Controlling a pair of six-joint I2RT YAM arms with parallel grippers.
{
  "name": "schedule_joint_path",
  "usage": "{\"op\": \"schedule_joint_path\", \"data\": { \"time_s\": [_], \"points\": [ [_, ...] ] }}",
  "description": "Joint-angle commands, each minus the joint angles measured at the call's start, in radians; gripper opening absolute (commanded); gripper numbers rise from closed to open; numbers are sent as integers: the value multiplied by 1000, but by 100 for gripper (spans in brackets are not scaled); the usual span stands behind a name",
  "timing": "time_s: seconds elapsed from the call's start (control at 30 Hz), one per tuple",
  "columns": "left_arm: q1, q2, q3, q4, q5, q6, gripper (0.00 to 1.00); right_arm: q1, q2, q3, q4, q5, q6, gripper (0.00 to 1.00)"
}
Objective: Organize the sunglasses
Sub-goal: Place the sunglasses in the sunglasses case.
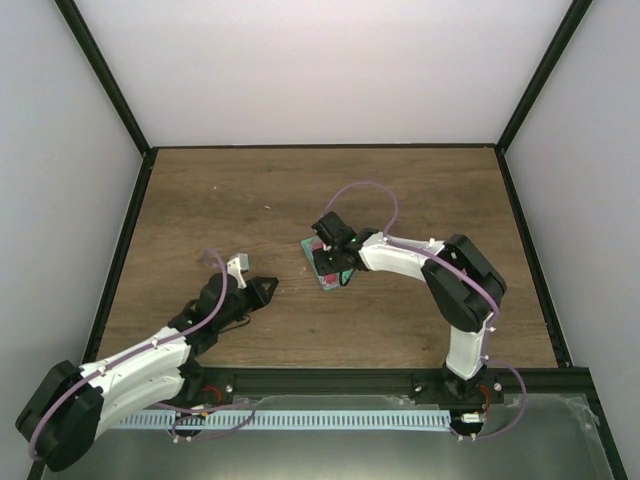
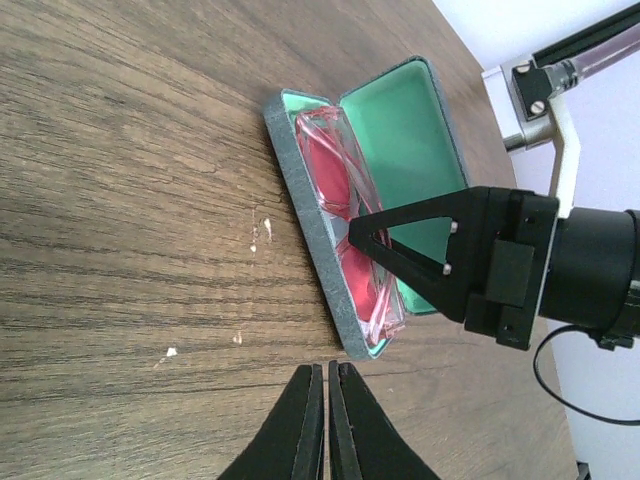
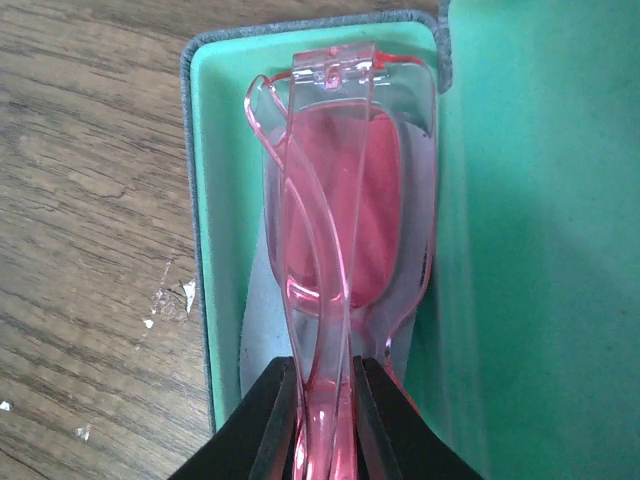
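Observation:
The sunglasses (image 3: 340, 200), with red translucent lenses and folded pale arms, lie in the bottom half of the open grey-blue case (image 3: 215, 200) with a green lining. My right gripper (image 3: 325, 365) is shut on the folded arms at the middle of the sunglasses. From above, the case (image 1: 326, 283) sits mid-table with the right gripper (image 1: 335, 265) over it and red lenses (image 1: 317, 247) showing at its far end. My left gripper (image 2: 326, 368) is shut and empty, just short of the case's near corner (image 2: 355, 345). The left wrist view also shows the sunglasses (image 2: 330, 170).
The case's lid (image 2: 410, 130) lies open flat beside the bottom half, green side up. A pale layer (image 3: 260, 340) lies under the sunglasses inside the case. Black frame rails (image 1: 120, 250) border the wooden table (image 1: 250, 200). Small white flecks (image 2: 255, 235) mark the wood.

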Motion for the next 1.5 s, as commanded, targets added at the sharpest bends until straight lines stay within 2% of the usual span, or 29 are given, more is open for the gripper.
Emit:
{"op": "schedule_joint_path", "data": {
  "time_s": [0.0,0.3,0.37,0.43,0.47,0.73,0.93,1.47],
  "points": [
    [5,-2,-10,-4,1,19,4,2,19,32,16,-9,1,3],
    [5,-3,-6,-7,3,23,4,0,31,40,15,-18,5,4],
    [5,-1,-7,-6,2,23,4,0,38,48,11,-21,8,10],
    [5,1,-7,-4,2,23,4,0,40,51,10,-27,12,21],
    [5,2,-7,-4,2,24,4,0,38,51,9,-28,13,24],
    [6,0,-7,-4,4,26,4,20,-2,65,-27,15,12,26],
    [5,3,-8,-3,2,28,4,67,-11,89,-67,97,11,44],
    [5,6,-12,-2,-5,29,4,182,-85,119,-123,215,68,45]
  ]
}}
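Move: Between the right fingers, level with them, is the middle of the sunglasses, their lenses about 1 cm below, already in the sunglasses case. The case tray's middle is directly under this hand, about 2 cm down; its open lid is some 6 cm to the right and 2 cm farther out, at about finger height. From the idle left hand the sunglasses lie roughly 8 cm ahead, 12 cm to the right and 6 cm lower. Holding the right hand almost still at first, it opens its fingers to let go of the folded temples of the sunglasses. Then, still opening, it drifts left and back, and rises away from the tray, ending some 3 cm up, 3 cm left and 2 cm back, the wrist tilting only slightly. ##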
